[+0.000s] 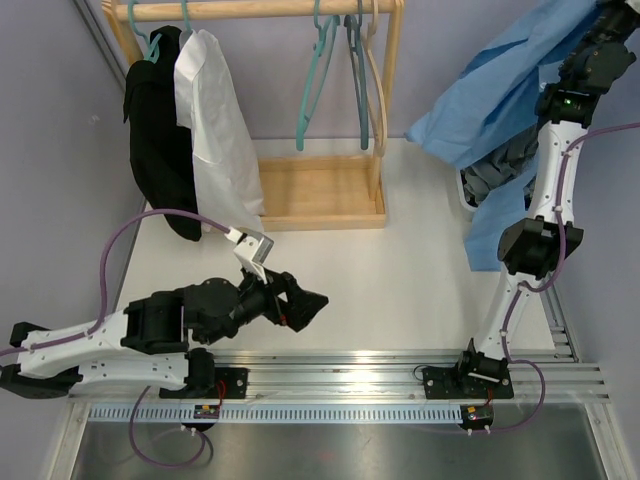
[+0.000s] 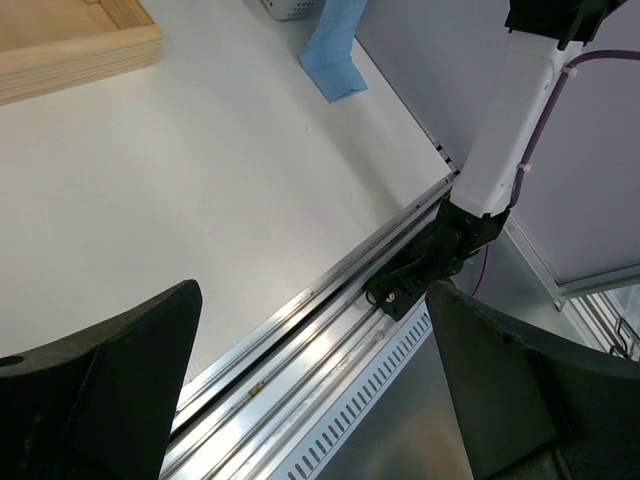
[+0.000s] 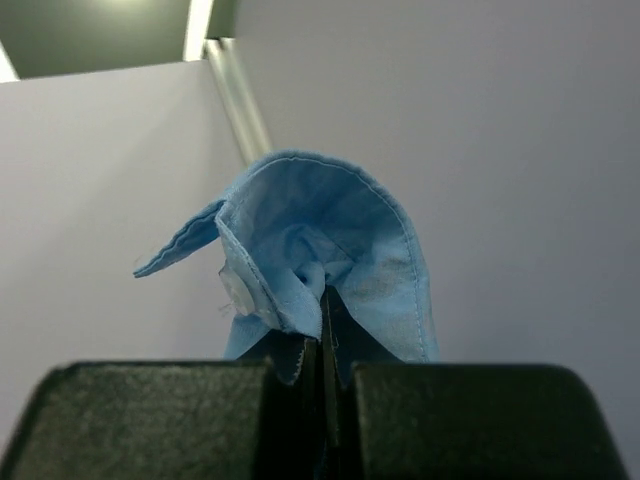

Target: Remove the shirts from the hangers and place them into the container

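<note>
My right gripper (image 3: 325, 372) is shut on a fold of the light blue shirt (image 3: 335, 250), held high at the far right. That shirt (image 1: 500, 90) hangs down over the white container (image 1: 467, 197), where grey cloth (image 1: 497, 172) shows inside. On the rack's left end a black shirt (image 1: 160, 140) and a white shirt (image 1: 215, 130) hang on teal hangers (image 1: 150, 45). Two bare teal hangers (image 1: 315, 85) and a pale wood one (image 1: 376, 95) hang at the rack's right end. My left gripper (image 1: 305, 305) is open and holds nothing, well above the near table (image 2: 310, 290).
The wooden rack's base tray (image 1: 320, 195) lies at the back middle, its corner also in the left wrist view (image 2: 90, 50). A blue shirt tail (image 2: 335, 55) trails on the table by the basket (image 2: 290, 8). The metal rail (image 1: 350, 375) and the right arm's base (image 2: 425, 265) line the near edge.
</note>
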You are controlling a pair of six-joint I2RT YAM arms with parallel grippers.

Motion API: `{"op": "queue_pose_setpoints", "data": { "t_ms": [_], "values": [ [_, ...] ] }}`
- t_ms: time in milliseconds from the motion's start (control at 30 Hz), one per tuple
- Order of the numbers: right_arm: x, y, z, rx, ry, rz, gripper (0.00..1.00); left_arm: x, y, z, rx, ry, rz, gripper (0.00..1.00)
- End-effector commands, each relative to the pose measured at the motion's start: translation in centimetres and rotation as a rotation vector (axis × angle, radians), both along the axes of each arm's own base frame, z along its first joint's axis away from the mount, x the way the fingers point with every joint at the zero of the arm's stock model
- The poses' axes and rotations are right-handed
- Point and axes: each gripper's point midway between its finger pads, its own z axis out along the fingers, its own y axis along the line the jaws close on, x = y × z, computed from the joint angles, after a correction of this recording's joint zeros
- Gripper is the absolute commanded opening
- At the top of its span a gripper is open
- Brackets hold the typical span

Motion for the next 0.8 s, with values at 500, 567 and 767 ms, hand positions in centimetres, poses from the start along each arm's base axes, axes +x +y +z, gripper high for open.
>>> {"op": "queue_pose_setpoints", "data": {
  "t_ms": [500, 567, 767],
  "values": [
    [10.7, -3.5, -42.9, 0.495, 1.170, 0.056, 0.00, -0.3, -2.5, 0.7, -0.115, 0.028, -0.038, 0.99],
    [9.9, -2.0, -47.4, 0.545, 1.311, 0.121, 0.00, -0.4, -2.3, 0.6, -0.128, 0.026, -0.037, 0.99],
    [5.7, 1.0, -57.6, 0.755, 1.596, 0.194, 0.00, -0.5, -2.1, 0.9, -0.151, 0.025, -0.041, 0.99]
  ]
}}
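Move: Far below the right hand, which holds the blue shirt high with its fingers pointing up, is the container, about 5 cm farther out, 3 cm to the left and some 60 cm down. The rack's right post foot is roughly 38 cm left, 2 cm back and just as low; the empty hangers hang about 46 cm left, 3 cm back and 27 cm down. From the left hand the container lies some 45 cm ahead, 42 cm right, 25 cm below. Plunging about 50 cm down towards the container, the right hand flips its fingers from pointing up to pointing down, some 85 degrees, keeping the blue shirt pinched throughout. It first swings about 8 cm right and reaches some 10 cm forward, then drifts back left for the last part of the descent. ##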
